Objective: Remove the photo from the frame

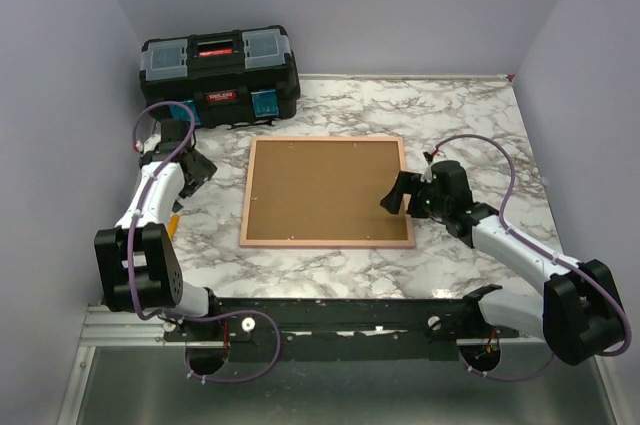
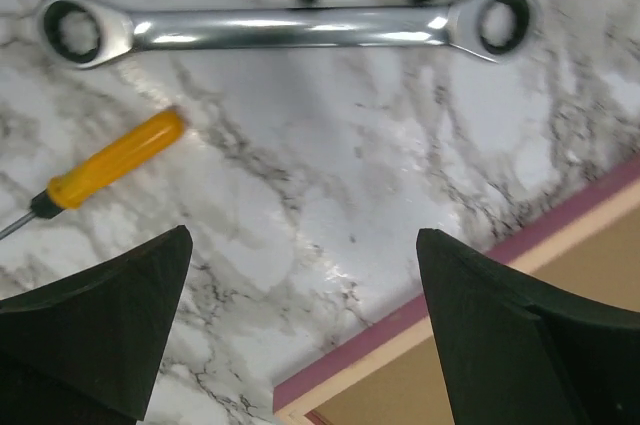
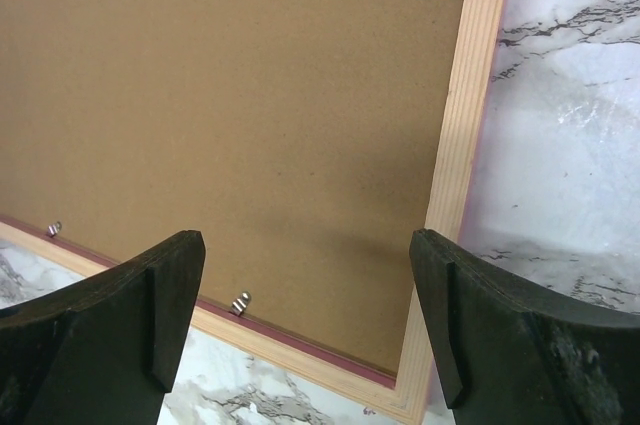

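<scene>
The pink frame [image 1: 327,243] lies face down in the middle of the marble table, its brown backing board [image 1: 325,191] up and held by small metal clips [image 3: 240,304]. The photo is hidden under the board. My right gripper [image 1: 392,197] is open and hovers over the frame's right part; in the right wrist view [image 3: 305,275] it is above the corner of the frame [image 3: 455,145]. My left gripper [image 1: 197,167] is open and empty, left of the frame; its wrist view [image 2: 300,255] shows the frame's edge [image 2: 400,330] below right.
A black toolbox [image 1: 220,70] stands at the back left. A steel ring spanner [image 2: 285,27] and an orange-handled screwdriver [image 2: 110,163] lie on the table by the left gripper. Lilac walls close in the left, back and right sides.
</scene>
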`<action>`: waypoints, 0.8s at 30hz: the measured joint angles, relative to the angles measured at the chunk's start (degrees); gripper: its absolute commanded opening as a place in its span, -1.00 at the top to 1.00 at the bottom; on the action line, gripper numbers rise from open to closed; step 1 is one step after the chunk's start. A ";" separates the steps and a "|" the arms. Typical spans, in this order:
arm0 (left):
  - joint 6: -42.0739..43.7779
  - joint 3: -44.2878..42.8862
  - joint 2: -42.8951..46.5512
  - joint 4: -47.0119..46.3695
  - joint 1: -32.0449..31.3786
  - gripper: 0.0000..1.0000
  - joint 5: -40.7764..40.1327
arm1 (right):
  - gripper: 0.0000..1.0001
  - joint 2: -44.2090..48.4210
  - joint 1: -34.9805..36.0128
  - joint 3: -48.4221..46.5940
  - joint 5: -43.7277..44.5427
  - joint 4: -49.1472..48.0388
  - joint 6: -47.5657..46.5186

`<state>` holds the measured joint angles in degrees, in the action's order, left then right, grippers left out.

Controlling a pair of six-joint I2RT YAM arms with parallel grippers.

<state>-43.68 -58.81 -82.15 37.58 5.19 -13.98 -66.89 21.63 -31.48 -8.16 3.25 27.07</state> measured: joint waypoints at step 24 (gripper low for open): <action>-46.47 17.38 11.34 10.23 20.85 -0.94 -0.44 | -0.83 2.91 0.00 -0.02 -5.25 2.34 0.39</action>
<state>-90.15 -41.43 -70.81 47.81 26.04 -14.41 -63.99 21.63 -31.51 -13.41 5.58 27.46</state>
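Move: The yellow screwdriver lies about 9 cm back from the left hand, some 8 cm to its left and 8 cm below. At table height too, the wrench's middle is about 3 cm ahead and 6 cm left of that hand, the black tool 8 cm ahead and 6 cm left; the face-down frame's middle is 2 cm ahead and 30 cm right. From the right hand the screwdriver is roughly 52 cm left, 6 cm back and 7 cm below. Swing the open left gripper back about 12 cm and some 6 cm left, sinking about 5 cm towards the yellow screwdriver, with most of the drop early on. Turn the wrist counter-clockwise some 60 degrees as you go, bringing the fingers to point nearly straight down; keep them wide open and clear of the tools. Meanwhile ease the open right hand slightly back, left and up over the frame's right side. ##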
